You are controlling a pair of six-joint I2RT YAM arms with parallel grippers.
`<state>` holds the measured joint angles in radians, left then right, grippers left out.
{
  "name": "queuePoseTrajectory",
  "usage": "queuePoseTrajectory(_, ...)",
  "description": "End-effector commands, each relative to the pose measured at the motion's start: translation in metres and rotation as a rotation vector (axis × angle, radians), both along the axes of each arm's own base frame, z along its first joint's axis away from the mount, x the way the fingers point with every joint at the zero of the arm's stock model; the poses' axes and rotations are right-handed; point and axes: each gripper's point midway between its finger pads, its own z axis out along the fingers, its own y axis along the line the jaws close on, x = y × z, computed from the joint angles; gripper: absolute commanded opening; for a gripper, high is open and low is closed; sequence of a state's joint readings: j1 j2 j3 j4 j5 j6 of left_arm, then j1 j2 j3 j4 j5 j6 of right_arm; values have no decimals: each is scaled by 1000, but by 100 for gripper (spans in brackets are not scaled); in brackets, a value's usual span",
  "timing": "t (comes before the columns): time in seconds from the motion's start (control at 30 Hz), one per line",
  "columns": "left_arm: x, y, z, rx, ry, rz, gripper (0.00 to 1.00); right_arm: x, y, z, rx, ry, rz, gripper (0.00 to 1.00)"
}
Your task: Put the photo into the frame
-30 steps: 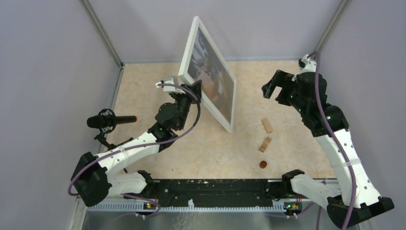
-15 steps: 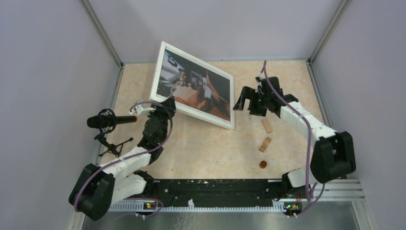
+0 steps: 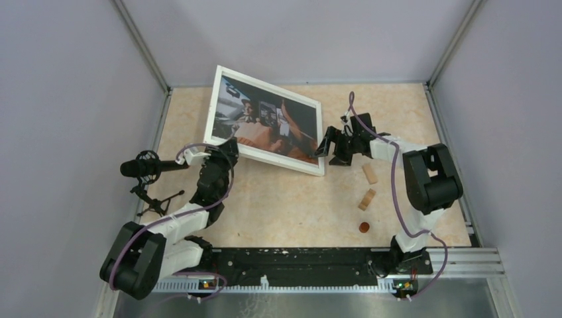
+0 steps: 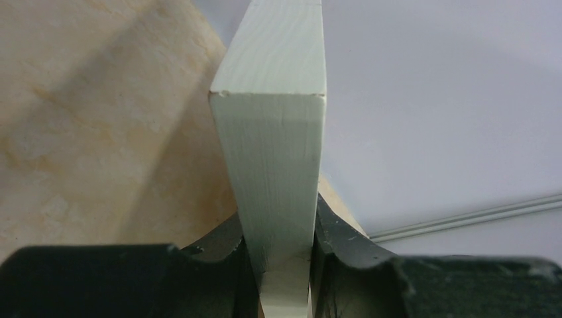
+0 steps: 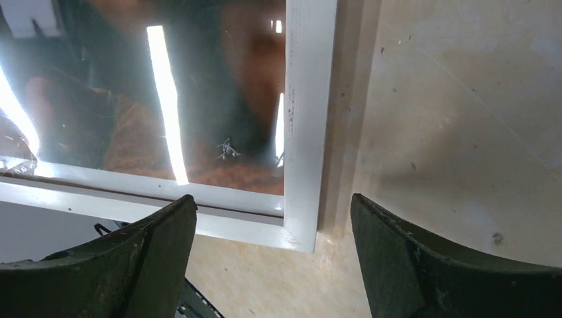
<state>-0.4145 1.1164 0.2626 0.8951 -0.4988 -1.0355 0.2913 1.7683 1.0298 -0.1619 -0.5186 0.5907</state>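
The photo (image 3: 265,126), a dark scene with a figure, shows face up inside a thick pale white wooden frame (image 3: 213,109). The whole thing is tilted, and its near right corner is down by the tabletop. My left gripper (image 3: 228,147) is shut on the frame's near left corner. In the left wrist view the pale slat (image 4: 275,165) is pinched between both jaws of the left gripper (image 4: 278,265). My right gripper (image 3: 329,147) stands open at the frame's right edge. In the right wrist view the frame's corner (image 5: 306,132) and the glossy photo (image 5: 199,86) lie ahead of the spread right gripper (image 5: 272,199), untouched.
Two small wooden blocks (image 3: 370,173) (image 3: 366,199) and a small brown disc (image 3: 363,227) lie on the beige tabletop (image 3: 285,205), near right of the frame. A black microphone on a stand (image 3: 149,167) sits at the left wall. Grey walls close in three sides.
The framed photo swung from standing nearly on edge to lying low and face up, still in my left gripper. My right arm reached in from the right to the frame's right edge.
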Motion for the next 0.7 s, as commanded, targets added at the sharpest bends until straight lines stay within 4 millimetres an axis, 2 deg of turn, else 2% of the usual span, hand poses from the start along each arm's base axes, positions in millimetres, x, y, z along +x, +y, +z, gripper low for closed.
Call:
queuePoseTrajectory(0.0, 9, 15, -15, 169, 130, 73, 2, 31, 6, 10, 40, -80, -19, 81)
queuePoseTrajectory(0.13, 12, 16, -18, 191, 180, 84, 3, 33, 0, -5, 2, -62, -46, 70)
queuePoseTrajectory(0.23, 14, 14, -23, 190, 210, 79, 11, 32, -1, -18, -9, -35, -52, 62)
queuePoseTrajectory(0.4, 23, 4, -30, 204, 255, 42, 13, 31, -3, -33, -25, -6, -66, 46)
queuePoseTrajectory(0.57, 31, -7, -51, 177, 387, 15, 6, 30, -14, -40, -92, 19, -83, 29)
queuePoseTrajectory(0.67, 31, -8, -63, 137, 480, 29, 6, 30, -23, -34, -124, 8, -94, 23)
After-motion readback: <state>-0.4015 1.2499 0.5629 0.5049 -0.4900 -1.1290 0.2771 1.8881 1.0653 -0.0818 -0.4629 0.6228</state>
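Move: My left hand still holds the framed photo by its raised left end. The near end of the frame's right side, which my right hand goes for, lies about 4 cm below that open hand and 1 cm back. That spot is some 27 cm to the right of my left hand, 2 cm back and 17 cm lower. From my right hand, one wooden block lies 12 cm right and 4 cm back, the other 11 cm right and 12 cm back. I sink my right hand about 3 cm while easing it forward nearly as far, closing its wide-open fingers around the frame's right side just by the near corner until they pinch it. Meanwhile my left hand keeps its grip and carries its end of the frame some 4 cm forward and slightly right, tipping about 10 degrees downward. ##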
